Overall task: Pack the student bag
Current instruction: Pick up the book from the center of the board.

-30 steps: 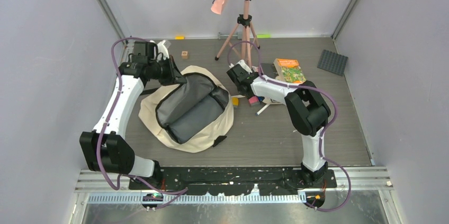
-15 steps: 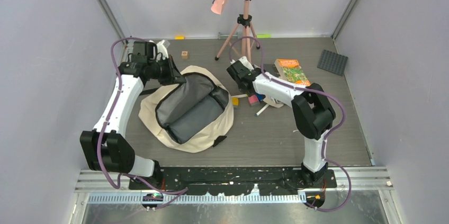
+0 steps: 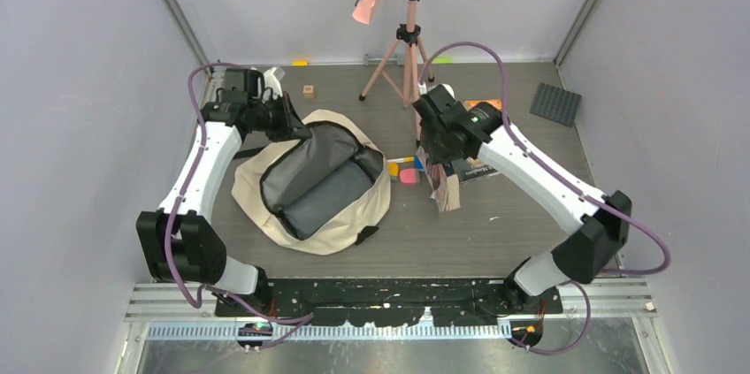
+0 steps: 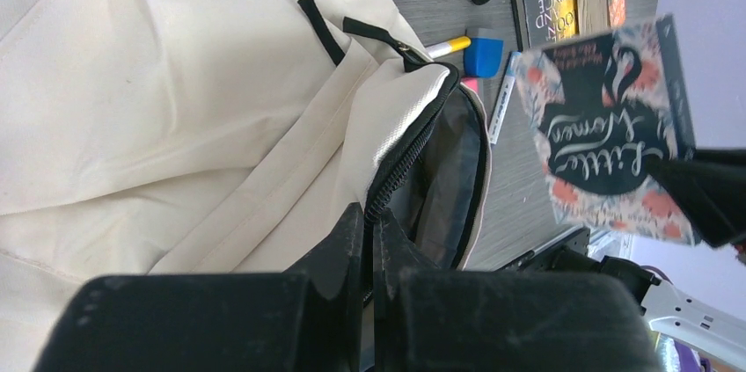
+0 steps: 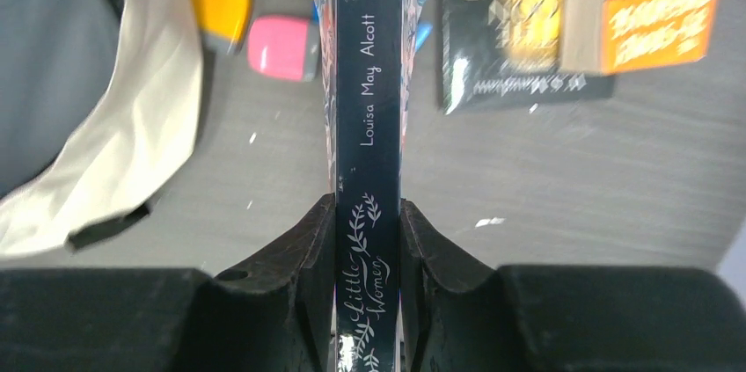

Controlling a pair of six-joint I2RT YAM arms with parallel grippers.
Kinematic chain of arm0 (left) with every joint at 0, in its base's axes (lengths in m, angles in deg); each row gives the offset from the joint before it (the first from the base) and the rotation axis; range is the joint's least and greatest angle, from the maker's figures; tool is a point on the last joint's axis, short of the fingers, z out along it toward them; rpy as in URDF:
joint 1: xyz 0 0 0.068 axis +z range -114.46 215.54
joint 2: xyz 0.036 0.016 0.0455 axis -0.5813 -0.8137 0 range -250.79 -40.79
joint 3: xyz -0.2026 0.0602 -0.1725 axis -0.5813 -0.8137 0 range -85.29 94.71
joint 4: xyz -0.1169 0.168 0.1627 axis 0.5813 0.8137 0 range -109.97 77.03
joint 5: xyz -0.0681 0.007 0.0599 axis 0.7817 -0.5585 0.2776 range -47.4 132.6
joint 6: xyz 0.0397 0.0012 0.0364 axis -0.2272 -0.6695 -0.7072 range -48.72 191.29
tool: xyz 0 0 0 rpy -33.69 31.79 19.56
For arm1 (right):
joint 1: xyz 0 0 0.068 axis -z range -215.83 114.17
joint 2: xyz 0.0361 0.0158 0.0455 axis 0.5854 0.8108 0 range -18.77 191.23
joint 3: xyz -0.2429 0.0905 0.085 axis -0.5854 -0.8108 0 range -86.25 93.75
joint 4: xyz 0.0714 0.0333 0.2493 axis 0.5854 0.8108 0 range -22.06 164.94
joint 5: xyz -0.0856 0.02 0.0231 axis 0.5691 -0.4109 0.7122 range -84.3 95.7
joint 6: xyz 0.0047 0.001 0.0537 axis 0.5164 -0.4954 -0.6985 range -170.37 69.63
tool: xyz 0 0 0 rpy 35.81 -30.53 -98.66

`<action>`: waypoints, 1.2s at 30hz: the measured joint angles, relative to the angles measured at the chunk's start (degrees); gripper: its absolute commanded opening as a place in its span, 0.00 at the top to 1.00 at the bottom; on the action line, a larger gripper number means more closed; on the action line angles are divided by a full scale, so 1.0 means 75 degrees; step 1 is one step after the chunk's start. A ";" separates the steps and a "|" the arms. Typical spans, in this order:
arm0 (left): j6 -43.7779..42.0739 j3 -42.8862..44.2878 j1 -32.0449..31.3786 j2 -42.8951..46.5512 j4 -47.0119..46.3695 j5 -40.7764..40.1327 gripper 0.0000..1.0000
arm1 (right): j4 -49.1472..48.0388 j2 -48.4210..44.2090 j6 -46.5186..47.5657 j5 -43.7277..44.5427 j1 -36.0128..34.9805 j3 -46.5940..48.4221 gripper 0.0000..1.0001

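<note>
The student bag [image 3: 252, 193] is a beige canvas backpack lying left of centre, its zip open and the dark grey lining showing. My left gripper [image 3: 294, 131] is shut on the zip edge at the bag's far rim [image 4: 371, 214], holding the mouth up. My right gripper [image 3: 438, 160] is shut on the spine of a dark floral book, "Little Women" [image 5: 368, 82]. The book [image 3: 445, 188] hangs in the air to the right of the bag. In the left wrist view its cover [image 4: 607, 134] faces the bag [image 4: 176, 99].
A black book [image 5: 515, 29] and an orange book [image 5: 655, 3] lie on the table behind the held one. A pink eraser [image 3: 409, 176], a yellow block [image 3: 393, 167], a blue block [image 4: 482, 51] and markers lie beside the bag. A tripod [image 3: 409, 56] stands behind, with a grey studded plate [image 3: 555, 103] far right.
My right arm has risen off the table and swung right, lifting the "Little Women" book into the air. The left gripper and the bag have not moved.
</note>
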 measured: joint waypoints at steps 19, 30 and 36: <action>-0.0020 0.0350 0.0003 -0.0105 0.0096 -0.0006 1.00 | -0.1512 -0.1926 -0.0883 -0.0702 -0.2189 -0.3468 0.99; -0.0044 0.0353 0.0012 -0.0114 0.0175 -0.0009 1.00 | -0.2346 -0.1728 -0.0883 0.0137 -0.2530 -0.4089 0.70; -0.0047 0.0358 0.0015 -0.0114 0.0187 -0.0015 1.00 | -0.2643 -0.1454 -0.0883 0.0361 -0.2550 -0.4086 0.60</action>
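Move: My right hand already holds the Little Women book by its spine. The clear patch of board beside the bag lies about 10 cm back, 5 cm to my left and 16 cm down; the bag's open mouth is some 26 cm left, level fore-and-aft. The pink eraser sits 6 cm left and 1 cm ahead, the black book 8 cm right and 8 cm ahead. From my left hand, the patch is about 25 cm right and 14 cm back. Keeping the book gripped spine-up, I draw my right hand back about 10 cm while sinking, then swing it some 4 cm left towards the bag's near right side, turning it counter-clockwise about 12 degrees. I finish by lowering nearly straight down, about 9 cm in all, easing slightly forward, to stand the book on the board. My left hand keeps its pinch on the bag's rim. ##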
